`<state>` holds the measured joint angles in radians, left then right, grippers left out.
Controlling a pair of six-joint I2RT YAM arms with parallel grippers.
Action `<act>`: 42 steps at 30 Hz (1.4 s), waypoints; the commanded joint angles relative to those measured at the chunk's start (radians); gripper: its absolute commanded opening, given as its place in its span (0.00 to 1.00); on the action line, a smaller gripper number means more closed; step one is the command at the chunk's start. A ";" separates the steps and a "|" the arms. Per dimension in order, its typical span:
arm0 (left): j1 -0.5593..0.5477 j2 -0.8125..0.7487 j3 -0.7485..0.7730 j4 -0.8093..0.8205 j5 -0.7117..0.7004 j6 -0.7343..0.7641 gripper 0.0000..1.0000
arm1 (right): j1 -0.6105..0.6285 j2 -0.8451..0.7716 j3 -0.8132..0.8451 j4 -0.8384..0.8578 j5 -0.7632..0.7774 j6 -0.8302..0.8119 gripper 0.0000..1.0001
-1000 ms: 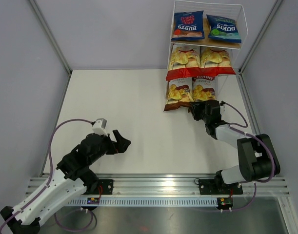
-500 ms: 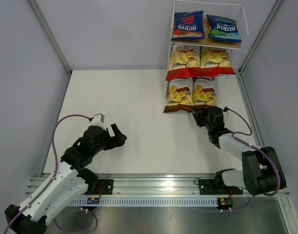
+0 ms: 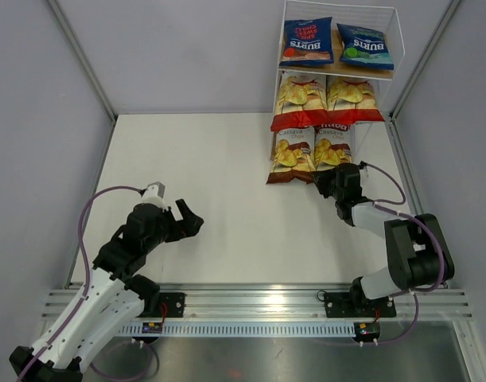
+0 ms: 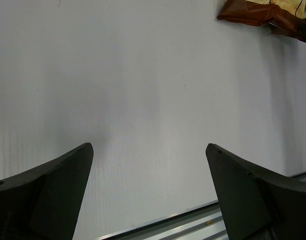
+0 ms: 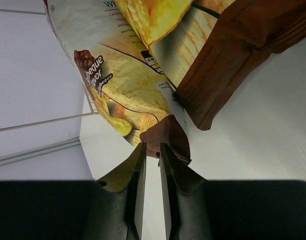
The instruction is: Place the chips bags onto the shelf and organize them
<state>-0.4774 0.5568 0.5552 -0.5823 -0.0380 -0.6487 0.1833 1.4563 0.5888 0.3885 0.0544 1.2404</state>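
Note:
The shelf (image 3: pixel 392 32) stands at the far right, a white wire rack with wooden tiers. Two blue chips bags (image 3: pixel 306 41) lie on its top tier and two red-and-white bags (image 3: pixel 300 99) on the middle one. Two brown bags lean at the bottom, one on the left (image 3: pixel 291 155) and one on the right (image 3: pixel 335 147). My right gripper (image 3: pixel 328 177) sits at the right brown bag's lower edge. In the right wrist view it (image 5: pixel 151 146) is shut on that bag's bottom seam corner (image 5: pixel 165 135). My left gripper (image 3: pixel 187 219) hovers open and empty over the table, its jaws wide (image 4: pixel 148 147).
The other brown bag (image 5: pixel 233 45) lies right beside the gripped one. Grey walls enclose the white table (image 3: pixel 227 159), and a metal rail (image 3: pixel 258 301) runs along its near edge. A brown bag corner (image 4: pixel 253 12) shows far off in the left wrist view.
My right gripper's jaws have narrowed onto the brown bag's bottom seam after drawing slightly back and returning. The left arm has pulled a little leftward, still open.

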 commanded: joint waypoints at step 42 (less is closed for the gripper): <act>0.257 0.115 0.391 -0.105 -0.125 0.233 0.99 | -0.062 -0.688 0.321 -0.885 -0.212 -0.823 0.99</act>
<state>-0.2272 0.7044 0.8616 -0.6483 -0.0841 -0.5053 0.1242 0.8318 0.8112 -0.2722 -0.1581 0.5751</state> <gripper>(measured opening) 0.988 0.991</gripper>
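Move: The left brown Chuba bag on the bottom shelf, at whose lower right corner the nearly shut right fingers stand, has its middle about 5 cm ahead, 6 cm left and 2 cm below the right hand. The right brown bag is some 6 cm ahead and 5 cm right, equally low; a red bag on the middle shelf is about 10 cm ahead, 3 cm left and 20 cm up. From the idle left hand, the left brown bag is roughly 25 cm ahead, 28 cm right and 6 cm lower. Right hand dips 4 cm by the bags' bottoms, noses forward, retreats up and back, opening; left rises leftward. ##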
